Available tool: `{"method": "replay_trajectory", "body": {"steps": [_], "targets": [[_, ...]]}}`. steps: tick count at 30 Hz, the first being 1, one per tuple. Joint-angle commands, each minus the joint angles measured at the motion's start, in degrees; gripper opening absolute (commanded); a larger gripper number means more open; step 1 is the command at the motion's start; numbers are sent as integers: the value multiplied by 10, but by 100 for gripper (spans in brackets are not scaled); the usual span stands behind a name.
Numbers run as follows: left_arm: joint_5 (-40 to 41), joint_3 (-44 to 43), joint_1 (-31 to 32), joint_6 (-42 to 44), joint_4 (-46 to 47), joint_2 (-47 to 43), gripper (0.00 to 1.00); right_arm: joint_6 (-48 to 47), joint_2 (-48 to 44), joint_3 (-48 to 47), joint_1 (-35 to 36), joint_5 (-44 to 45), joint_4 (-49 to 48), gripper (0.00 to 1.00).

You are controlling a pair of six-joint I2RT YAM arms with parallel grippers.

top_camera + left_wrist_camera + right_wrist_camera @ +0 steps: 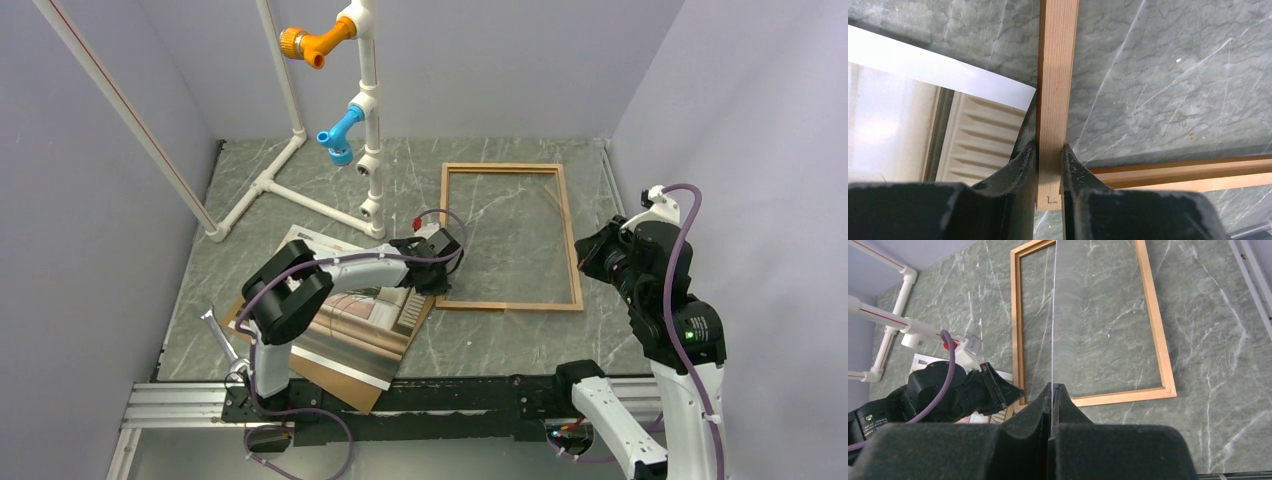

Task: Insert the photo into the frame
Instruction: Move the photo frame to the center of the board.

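The frame point(571, 240), a thin light-wood rectangle, lies flat on the green marble table right of centre. My left gripper point(1049, 147) is shut on the frame's left rail point(1058, 75) at its near left corner, one finger on each side of the wood. The photo point(360, 335) lies face up to the left, its white-bordered corner point(973, 140) touching that rail. My right gripper point(1053, 386) is shut on a clear glass pane point(1053, 315), which it holds edge-on above the frame point(1157, 325).
A brown backing sheet point(345, 388) lies under the photo. A white pipe stand point(365, 100) with orange and blue fittings rises at the back left. A metal tool point(222, 335) lies near the left arm's base. A metal rail point(180, 405) runs along the near edge.
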State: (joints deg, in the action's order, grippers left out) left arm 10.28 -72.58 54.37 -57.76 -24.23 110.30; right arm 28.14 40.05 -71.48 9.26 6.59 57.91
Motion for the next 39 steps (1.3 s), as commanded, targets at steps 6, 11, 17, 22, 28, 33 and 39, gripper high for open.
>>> {"method": "replay_trajectory", "body": {"steps": [6, 11, 17, 22, 28, 33, 39], "targets": [[-4, 27, 35, -24, -136, -44, 0, 7, -2, 7, -1, -21, -50, 0], [4, -8, 62, -42, -171, -33, 0, 7, -2, 6, 0, -28, -52, 0], [-1, -40, 83, -58, -199, 0, 0, 8, -4, 10, 0, -32, -53, 0], [-8, -41, 104, -58, -185, 1, 0, 7, -6, 15, 0, -34, -55, 0], [-18, -25, 117, -65, -179, -10, 0, 6, -8, 28, 0, -57, -68, 0], [-14, 12, 117, -76, -170, -33, 0, 2, -6, 51, 0, -115, -97, 0], [-18, 22, 117, -44, -149, -59, 22, 5, 1, 70, 0, -149, -116, 0]]}}
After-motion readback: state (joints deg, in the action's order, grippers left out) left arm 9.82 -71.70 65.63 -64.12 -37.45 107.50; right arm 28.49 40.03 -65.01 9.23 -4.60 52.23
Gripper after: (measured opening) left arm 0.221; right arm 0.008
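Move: The photo frame lies flat, its left bar already pinched by the left hand near the near-left corner; the frame's middle is about 16 cm ahead and 15 cm to the right of that hand. Straight back some 18 cm is the board's near edge; the photo on its backing is about 22 cm to the left and 3 cm back. From the right hand, holding a clear pane, the frame's middle is some 21 cm ahead, 5 cm left and 31 cm below. The frame is drawn straight back across the board towards its near edge, about 10 cm, by the left hand, which keeps its pinch on the left bar and turns slightly clockwise as its wrist tilts some 10 degrees. Above, the right hand still grips the clear pane, easing left about 4 cm and sinking 2 cm, mostly late, with a 10-degree counter-clockwise turn. ##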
